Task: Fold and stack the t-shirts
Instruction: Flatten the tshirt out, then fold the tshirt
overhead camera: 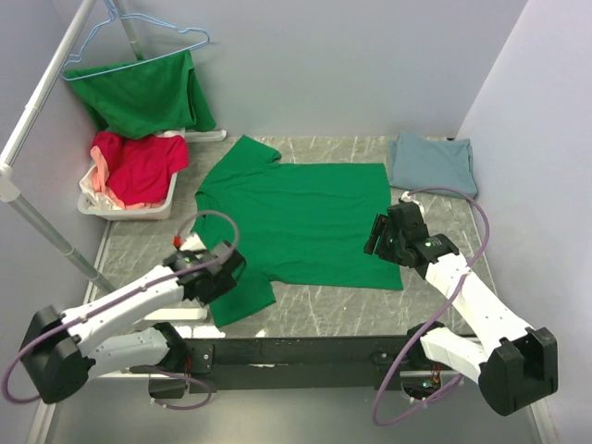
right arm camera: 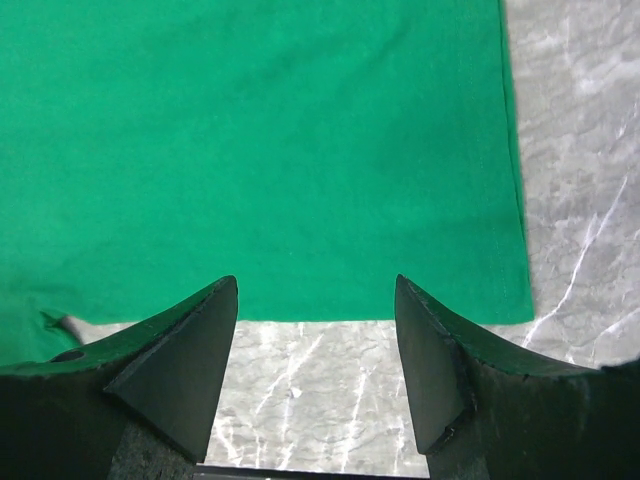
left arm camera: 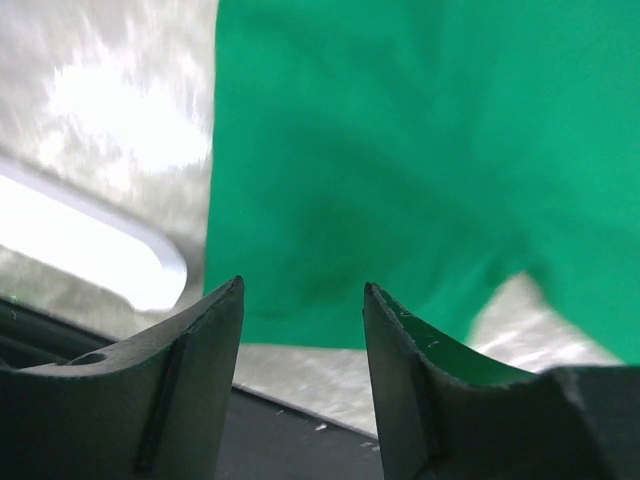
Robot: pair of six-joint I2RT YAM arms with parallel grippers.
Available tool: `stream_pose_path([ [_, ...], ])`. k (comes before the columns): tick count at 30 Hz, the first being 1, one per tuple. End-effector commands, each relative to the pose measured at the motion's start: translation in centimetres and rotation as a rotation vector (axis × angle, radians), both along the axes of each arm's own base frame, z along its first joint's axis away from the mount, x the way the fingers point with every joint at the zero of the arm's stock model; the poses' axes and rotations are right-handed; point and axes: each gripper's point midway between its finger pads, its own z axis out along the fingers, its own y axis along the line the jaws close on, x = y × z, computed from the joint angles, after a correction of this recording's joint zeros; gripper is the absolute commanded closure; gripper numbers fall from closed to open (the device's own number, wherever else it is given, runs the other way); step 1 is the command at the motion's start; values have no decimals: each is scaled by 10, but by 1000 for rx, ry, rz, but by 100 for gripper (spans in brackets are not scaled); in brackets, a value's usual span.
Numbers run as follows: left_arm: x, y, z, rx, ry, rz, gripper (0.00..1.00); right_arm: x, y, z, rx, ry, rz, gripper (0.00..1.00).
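Note:
A bright green t-shirt (overhead camera: 296, 217) lies spread flat on the marble table, neck to the left and hem to the right. My left gripper (overhead camera: 233, 270) hovers at its near-left sleeve (left arm camera: 400, 180). Its jaws stand open, and the green shirt and some table show between them (left arm camera: 303, 285). My right gripper (overhead camera: 376, 237) is at the near-right hem corner (right arm camera: 500, 290), open, with bare marble between its fingers (right arm camera: 316, 280). A folded blue-grey t-shirt (overhead camera: 433, 162) rests at the back right. Another green t-shirt (overhead camera: 143, 92) hangs at the back left.
A white basket (overhead camera: 92, 205) at the left holds red and pink shirts (overhead camera: 139, 166). A blue hanger (overhead camera: 139, 42) and a slanted metal pole (overhead camera: 42, 102) stand at the back left. A black rail (overhead camera: 296, 351) runs along the near edge, and a white bar (left arm camera: 100, 245) lies left of the sleeve.

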Motion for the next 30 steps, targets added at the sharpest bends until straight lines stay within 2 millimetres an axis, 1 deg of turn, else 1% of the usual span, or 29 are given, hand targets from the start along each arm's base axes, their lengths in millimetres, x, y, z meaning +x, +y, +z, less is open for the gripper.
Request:
stream_pose_path([
  [1, -32, -6, -31, -4, 91, 66, 45, 4, 2, 1, 7, -45, -2, 29],
  [2, -39, -12, -34, -19, 95, 68, 45, 5, 2, 0, 6, -45, -3, 29],
  [4, -48, -14, -41, -24, 110, 73, 46, 4, 1, -4, -1, -35, 2, 29],
  [5, -53, -18, -43, -33, 111, 74, 46, 4, 1, -5, 0, -35, 2, 29],
  [8, -62, -17, -48, -4, 127, 82, 46, 4, 1, -11, -6, -19, 5, 29],
  [12, -67, -24, -54, 7, 143, 83, 46, 4, 1, -17, -18, -1, 9, 29],
  [18, -79, -11, -59, 70, 153, 139, 46, 4, 1, -19, -32, 8, 19, 29],
  [23, -80, -3, -59, 58, 126, 189, 44, 6, 2, -21, -34, 15, 24, 29],
  [28, -83, -3, -68, 76, 145, 184, 42, 7, 3, -24, -32, 26, 32, 30],
  [30, -81, -4, -69, 91, 145, 182, 41, 7, 4, -23, -31, 23, 32, 29],
])
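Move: The green shirt's near sleeve ends in an outer corner about 8 cm back from the left hand, straight in line with it and some 8 cm below. The end of the white bar lies 4 cm to the left of that corner and 3 cm farther out; the notch where sleeve meets body is 13 cm farther out and 12 cm right of it. From the right hand, the shirt's near hem corner is about 3 cm back, 10 cm right and 11 cm below. To the near sleeve's outer corner the left hand comes back some 8 cm and down 6 or 7, fast at first and then easing, fingers staying half open while they tip about 10 degrees steeper and turn slightly counter-clockwise. Above the shirt's near edge the right hand sinks about 3 cm, almost straight down, its fingers open. ##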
